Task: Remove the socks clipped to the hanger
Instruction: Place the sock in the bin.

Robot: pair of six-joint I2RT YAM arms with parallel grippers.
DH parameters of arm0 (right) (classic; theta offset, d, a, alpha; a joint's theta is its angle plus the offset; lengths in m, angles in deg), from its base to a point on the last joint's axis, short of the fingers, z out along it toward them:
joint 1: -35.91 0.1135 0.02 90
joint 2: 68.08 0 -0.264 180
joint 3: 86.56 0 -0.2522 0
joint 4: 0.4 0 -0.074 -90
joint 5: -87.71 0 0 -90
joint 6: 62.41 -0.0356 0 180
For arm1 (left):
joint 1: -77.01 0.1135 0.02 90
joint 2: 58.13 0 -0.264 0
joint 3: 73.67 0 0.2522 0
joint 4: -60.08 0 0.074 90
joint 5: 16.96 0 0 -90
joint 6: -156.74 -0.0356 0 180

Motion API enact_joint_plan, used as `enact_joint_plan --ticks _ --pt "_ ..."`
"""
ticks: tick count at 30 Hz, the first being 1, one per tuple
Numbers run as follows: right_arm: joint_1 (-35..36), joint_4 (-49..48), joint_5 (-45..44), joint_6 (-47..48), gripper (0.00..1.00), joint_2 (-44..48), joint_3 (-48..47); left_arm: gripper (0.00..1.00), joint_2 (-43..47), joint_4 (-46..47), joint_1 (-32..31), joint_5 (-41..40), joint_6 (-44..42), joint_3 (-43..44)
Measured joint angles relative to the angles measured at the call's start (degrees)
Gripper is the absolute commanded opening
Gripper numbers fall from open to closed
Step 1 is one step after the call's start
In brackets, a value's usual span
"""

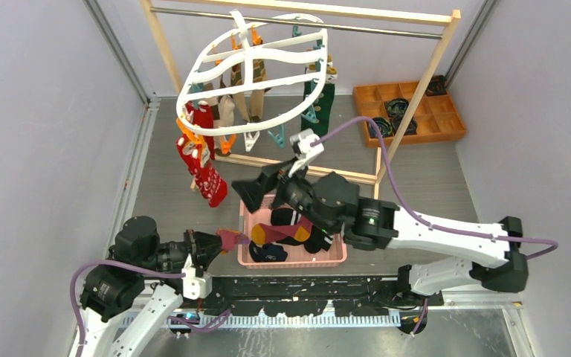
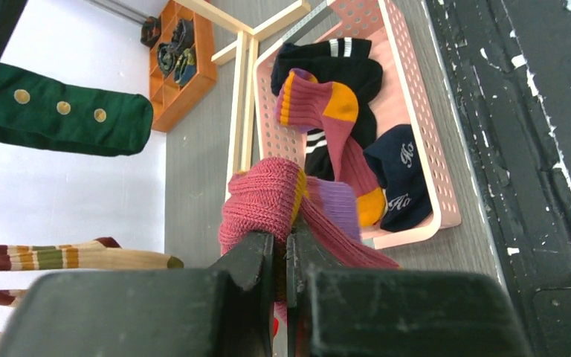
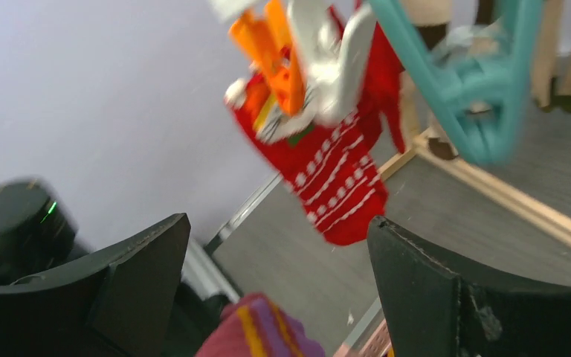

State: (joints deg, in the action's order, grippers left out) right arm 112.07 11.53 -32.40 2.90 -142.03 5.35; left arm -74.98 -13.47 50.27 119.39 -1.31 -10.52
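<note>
The white oval hanger (image 1: pixel 253 68) hangs tilted from the wooden rack's rail. Socks are still clipped to it: a red patterned sock (image 1: pixel 202 162) (image 3: pixel 331 175) at the left, beige ones in the middle, a dark green sock (image 1: pixel 318 100) (image 2: pixel 59 111) at the right. My left gripper (image 1: pixel 220 242) (image 2: pixel 288 249) is shut on a pink knit sock (image 2: pixel 268 197) (image 1: pixel 230 239) just left of the pink basket (image 1: pixel 338 256). My right gripper (image 1: pixel 248 195) (image 3: pixel 279 230) hovers over the basket's far left corner, open and empty, facing the red sock. The pink sock's striped end (image 3: pixel 260 331) shows below its jaws.
The basket (image 2: pixel 416 111) holds several socks, black, navy and maroon with orange. An orange compartment tray (image 1: pixel 416 111) sits at the back right. The rack's wooden base bar (image 1: pixel 282 163) runs behind the basket. Teal (image 3: pixel 468 82) and orange clips (image 3: pixel 279 52) dangle close to my right gripper.
</note>
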Motion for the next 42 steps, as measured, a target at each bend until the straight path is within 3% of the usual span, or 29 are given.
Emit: enact_joint_plan --ticks 8,13,17,20,21,22,23,26,27,28,33,42 --pt "6.67 -1.51 12.94 0.87 0.96 4.81 9.55 0.00 -1.33 3.10 0.00 2.27 6.56 0.31" --pt "7.72 -2.45 18.80 2.54 0.87 2.12 12.48 0.00 -2.29 4.96 0.00 3.50 10.40 1.44" --pt "7.72 -2.95 22.03 3.13 0.72 0.20 12.48 0.00 -2.29 5.20 0.00 4.35 11.08 2.60" --pt "7.72 -3.87 23.06 2.80 0.47 -0.28 12.76 0.00 -2.21 5.05 0.00 5.29 10.45 2.99" --pt "7.69 -4.22 22.99 2.73 0.40 -0.28 13.00 0.03 -2.12 4.92 0.00 5.53 10.14 2.99" --pt "7.54 -4.48 22.64 2.21 0.34 -0.20 13.46 0.15 -1.92 4.50 0.00 5.86 9.49 3.02" --pt "7.32 -4.76 22.69 1.88 0.27 -0.04 13.90 0.35 -1.64 3.91 0.00 5.88 8.79 3.02" --pt "7.21 -5.90 22.32 0.42 0.03 1.33 16.06 0.71 -1.03 2.27 0.00 5.55 7.06 3.02" --pt "7.21 -6.01 22.01 0.07 0.02 2.23 17.00 0.90 -0.83 1.90 0.00 5.57 6.32 2.99" --pt "7.21 -6.01 21.59 -0.39 0.01 3.32 17.92 0.99 -0.57 1.66 0.00 5.44 5.84 2.97" --pt "6.95 -3.76 17.14 -2.73 0.01 9.46 20.37 1.00 0.11 1.42 -0.09 2.49 6.75 2.03" --pt "0.70 7.69 1.18 -9.18 0.01 15.08 25.40 1.00 -11.34 13.25 -0.20 -17.46 31.47 3.89"
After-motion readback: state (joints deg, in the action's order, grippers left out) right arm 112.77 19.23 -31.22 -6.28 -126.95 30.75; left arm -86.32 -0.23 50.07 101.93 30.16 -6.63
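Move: The maroon sock sticks out from my left fingers, its middle about 4 cm right of them, 1 cm ahead and 3 cm lower. From my empty right hand that sock is some 10 cm back, 4 cm left and 13 cm down. The bin's middle is roughly 4 cm back, 8 cm right and 36 cm below my right hand; the hanging red sock is about 7 cm ahead and 10 cm left, level with it. I swing my open right hand back about 12 cm, down 10 and a little left, turning some 30 degrees counter-clockwise, and pinch the sock that my left hand keeps and lifts slightly to meet it. My left fingers then open and that hand goes forward about 9 cm towards the red sock, turning counter-clockwise, while my right unwinds and carries the sock forward, right and down to over the bin. ##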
